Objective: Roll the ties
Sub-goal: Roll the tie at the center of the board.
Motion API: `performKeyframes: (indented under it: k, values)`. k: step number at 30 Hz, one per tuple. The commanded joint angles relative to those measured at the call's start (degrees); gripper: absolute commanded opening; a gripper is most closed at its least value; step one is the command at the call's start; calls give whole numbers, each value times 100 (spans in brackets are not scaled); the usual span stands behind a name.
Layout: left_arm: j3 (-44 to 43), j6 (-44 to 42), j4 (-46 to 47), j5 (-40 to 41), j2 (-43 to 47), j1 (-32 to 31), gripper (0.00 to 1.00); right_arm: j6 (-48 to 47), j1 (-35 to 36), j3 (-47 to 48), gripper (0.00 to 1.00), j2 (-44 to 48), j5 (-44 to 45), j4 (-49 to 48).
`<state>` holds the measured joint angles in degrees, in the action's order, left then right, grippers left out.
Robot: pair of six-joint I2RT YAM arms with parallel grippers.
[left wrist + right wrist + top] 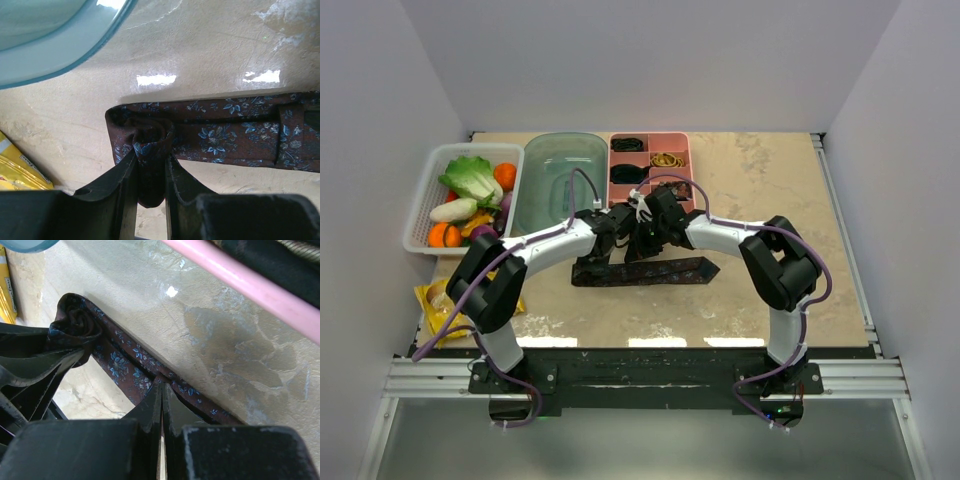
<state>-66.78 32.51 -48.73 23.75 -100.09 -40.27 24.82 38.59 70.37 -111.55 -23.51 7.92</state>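
A brown-maroon tie (660,270) with small blue flowers lies flat across the table's middle, its wide pointed end to the right. Its left end is wound into a small roll (150,142), and my left gripper (151,154) is shut on that roll, one finger on each side. The flat length (235,132) runs off to the right. My right gripper (161,385) is shut, its tips pinching a small peak of the tie (125,367) further along the strip. The roll (75,325) shows at the left of the right wrist view. In the top view both grippers (598,258) (638,246) meet over the tie.
A pink divided tray (692,160) at the back holds rolled black ties (628,143) and a golden coil (667,158). A teal bin (560,180) stands left of it, then a white basket (425,200) of vegetables. A yellow packet (435,300) lies near the left arm.
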Motion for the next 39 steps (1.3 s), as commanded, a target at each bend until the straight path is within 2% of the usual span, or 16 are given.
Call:
performKeyframes:
  k: [1, 9, 15, 20, 33, 39]
  values:
    - [-19, 168, 355, -362, -81, -25, 6, -82, -9, -6, 0, 248, 13, -80]
    - [60, 36, 636, -766, 16, -25, 22, -91, -9, 12, 0, 212, -14, -89]
    - [69, 45, 663, -810, 78, -25, 48, -100, -9, 12, 0, 221, -22, -80]
    - [95, 62, 751, -880, 244, -33, 62, -109, -9, 30, 0, 238, -14, -72]
    - [341, 124, 1357, -1355, 1193, 168, 72, -170, -9, 82, 0, 361, 13, -27]
    - [886, 80, 1814, -2145, 1764, 836, 75, -179, 70, 232, 0, 432, 13, 42]
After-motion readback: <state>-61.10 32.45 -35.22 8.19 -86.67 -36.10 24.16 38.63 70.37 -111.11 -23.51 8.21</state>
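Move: The left gripper still pinches the rolled end of the tie just off the board; the flat stretch of tie it is taken to begins right beside it, its near part about 5 cm to the right, level or 1 cm ahead and 1 cm lower. The closed right fingertips rest on the tie some 9 cm right and 1 cm ahead of the left hand; the teal tub is about 17 cm ahead, 6 cm left, the pink organizer 18 cm ahead, 14 cm right. From the right hand, the rolled end is about 9 cm left and 1 cm back. Carry the rolled end about 5 cm right along the tie, staying low, towards the right fingertips, and open the left fingers wide midway to let go of it. Then lift the open gripper some 5 cm clear, rolling the wrist about 25 degrees so the fingers swing to point rightward. Keep the right gripper shut and still on the tie. ##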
